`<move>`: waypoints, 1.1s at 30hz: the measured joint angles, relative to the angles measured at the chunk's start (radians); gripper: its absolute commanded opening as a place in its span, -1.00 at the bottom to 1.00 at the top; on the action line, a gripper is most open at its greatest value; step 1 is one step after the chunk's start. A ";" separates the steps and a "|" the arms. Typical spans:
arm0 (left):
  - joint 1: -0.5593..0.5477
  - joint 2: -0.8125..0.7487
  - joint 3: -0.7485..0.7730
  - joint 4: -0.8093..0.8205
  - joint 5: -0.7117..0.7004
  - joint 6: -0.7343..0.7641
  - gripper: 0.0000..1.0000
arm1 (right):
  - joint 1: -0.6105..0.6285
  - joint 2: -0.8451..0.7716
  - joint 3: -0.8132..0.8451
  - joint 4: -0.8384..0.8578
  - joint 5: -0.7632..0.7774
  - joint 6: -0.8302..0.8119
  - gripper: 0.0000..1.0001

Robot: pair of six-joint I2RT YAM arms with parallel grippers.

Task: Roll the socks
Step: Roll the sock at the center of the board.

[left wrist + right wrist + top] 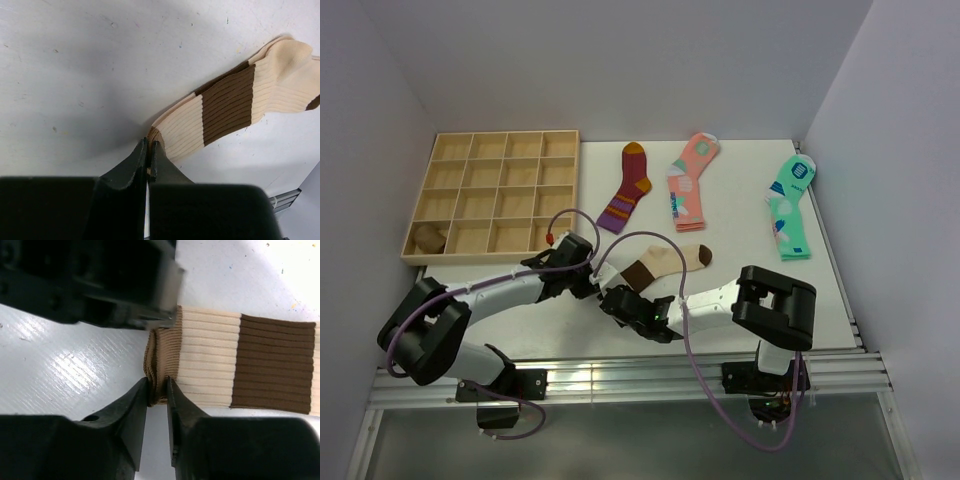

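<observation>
The socks (665, 262) lie near the table's middle front, beige and ribbed with a dark brown band (227, 102); they look stacked, several tan cuff layers showing at the near end (162, 357). My left gripper (592, 283) is shut on one corner of that cuff edge, its tips (149, 142) pressed together over the fabric. From the opposite side my right gripper (158, 382) pinches the bunched cuff layers between both fingers (135, 400). In the top view the right gripper (617, 300) sits just beside the left one. The left gripper's dark body (115, 285) fills the upper right wrist view.
A wooden compartment tray (500, 160) stands at the back left, with a brown bundle (428, 237) in its near-left cell. Behind the socks lie a maroon striped sock (628, 190), a pink patterned pair (688, 180) and a mint-green pair (790, 205). The table's front edge runs just in front of both arms.
</observation>
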 measured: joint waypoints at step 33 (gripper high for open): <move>0.048 -0.253 -0.225 0.144 -0.002 -0.018 0.30 | -0.493 -0.019 -0.152 0.230 -0.892 0.401 -1.00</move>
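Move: Inside the left fingers, already shut, is the forward-left corner of the beige-and-brown sock's cuff. The same cuff lies between the right fingers, its middle about 1 cm ahead and 2 cm left of them. From the right hand the sock's brown band lies some 5 cm ahead and 6 cm right, its brown toe about 10 cm ahead and 21 cm right; the maroon sock is farther out, roughly 26 cm ahead and 4 cm right. Closing fully on its side of the cuff, the right hand pinches it, then carries it about 3 cm to the right and forward over the sock, barely rising, while the wrist rolls some 50 degrees, left side up and fingers swinging further left. Once that pinch is made, the left fingers open wide, let go of their corner and back off about 3 cm left, slightly up and back. ##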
